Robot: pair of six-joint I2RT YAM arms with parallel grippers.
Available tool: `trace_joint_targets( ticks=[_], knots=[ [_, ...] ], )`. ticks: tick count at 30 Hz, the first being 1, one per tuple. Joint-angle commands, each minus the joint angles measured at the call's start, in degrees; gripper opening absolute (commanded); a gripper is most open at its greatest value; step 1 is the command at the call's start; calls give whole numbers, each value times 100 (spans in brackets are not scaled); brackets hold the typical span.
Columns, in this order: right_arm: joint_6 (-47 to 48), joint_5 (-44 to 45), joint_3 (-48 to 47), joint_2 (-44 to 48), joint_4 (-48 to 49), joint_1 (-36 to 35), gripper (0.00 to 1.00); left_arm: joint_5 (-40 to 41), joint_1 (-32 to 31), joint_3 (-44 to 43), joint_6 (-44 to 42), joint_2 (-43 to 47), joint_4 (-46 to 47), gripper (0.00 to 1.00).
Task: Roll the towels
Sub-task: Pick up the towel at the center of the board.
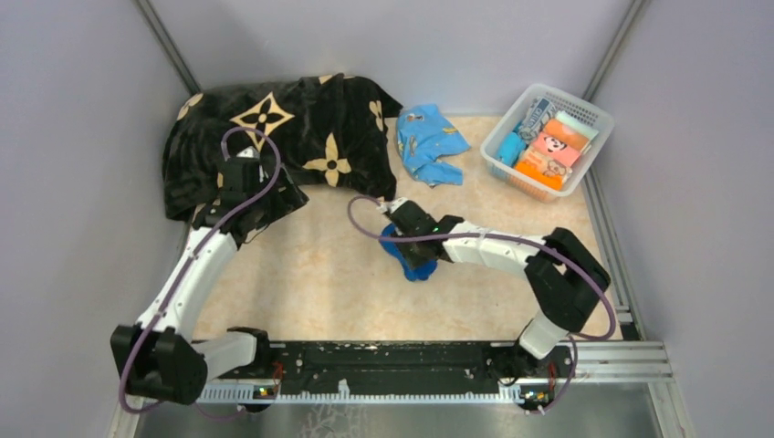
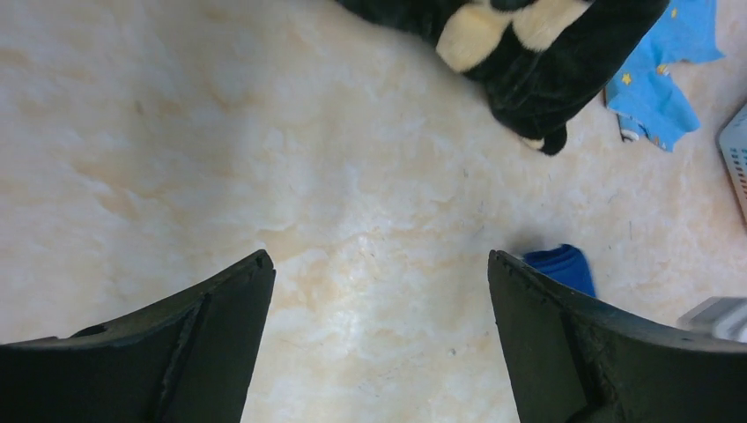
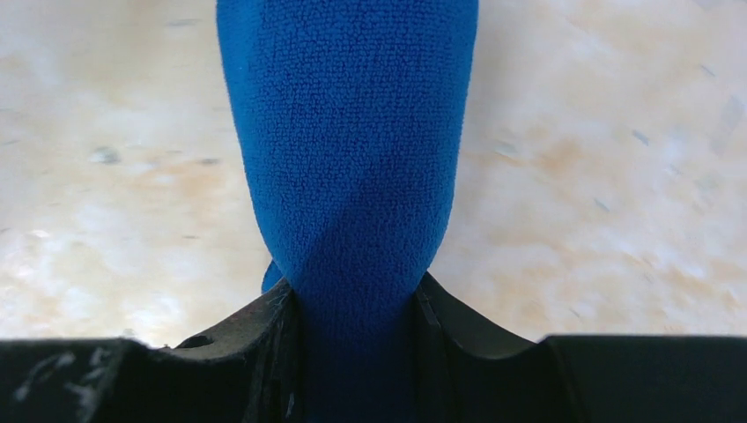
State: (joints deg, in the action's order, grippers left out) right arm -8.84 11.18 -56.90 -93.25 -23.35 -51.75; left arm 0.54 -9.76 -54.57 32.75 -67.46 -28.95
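Note:
A royal-blue towel, bunched into a thick roll, hangs from my right gripper over the middle of the table. In the right wrist view the jaws of that gripper pinch the towel, which runs forward from between them. My left gripper hovers at the front edge of the black blanket. It stands wide open over bare tabletop, with nothing between its fingers. One end of the blue towel peeks out behind its right finger.
A black blanket with cream flowers is heaped at the back left. A light-blue cloth with yellow marks lies crumpled at the back centre. A white basket at the back right holds several rolled cloths.

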Motion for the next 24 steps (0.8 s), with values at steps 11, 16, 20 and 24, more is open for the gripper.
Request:
trace_joint_targets(
  ticks=[11,16,20,24],
  knots=[
    [-1063,475,-1793,973,-1938,3122,0,712,115,-117,-1572,528,-252,98],
    [-1333,1486,-2487,835,-1960,4005,0,728,112,-64,-1601,549,-243,98],
    [-1269,2208,-3058,320,-1826,4395,0,761,115,-22,-1619,567,-238,99],
    [-1145,2936,-3726,-495,-1821,4654,0,802,115,-11,-1626,536,-247,99]
  ],
)
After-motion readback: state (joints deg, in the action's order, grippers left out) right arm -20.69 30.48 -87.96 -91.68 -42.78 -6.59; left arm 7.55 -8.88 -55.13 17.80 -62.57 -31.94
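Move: Across the table from the right hand, which already grips the blue rolled towel, the white basket's middle lies about 28 cm ahead and 30 cm to the right, roughly at the hand's height. The turquoise roll in its left part is some 27 cm ahead and 22 cm right. The crumpled light-blue cloth lies about 28 cm ahead, 3 cm right. From the left hand, the basket is about 20 cm ahead, 58 cm right and 12 cm lower. Carrying the blue rolled towel in an unchanged grip, the right arm sweeps right by nearly 30 cm, forward and up by some 17 cm each, towards the basket, rising mostly in the later part. Its wrist swings clockwise about 65 degrees and the fingers tip up somewhat. The empty, open left hand lifts slightly, edges left about 4 cm, then settles partway back down. ##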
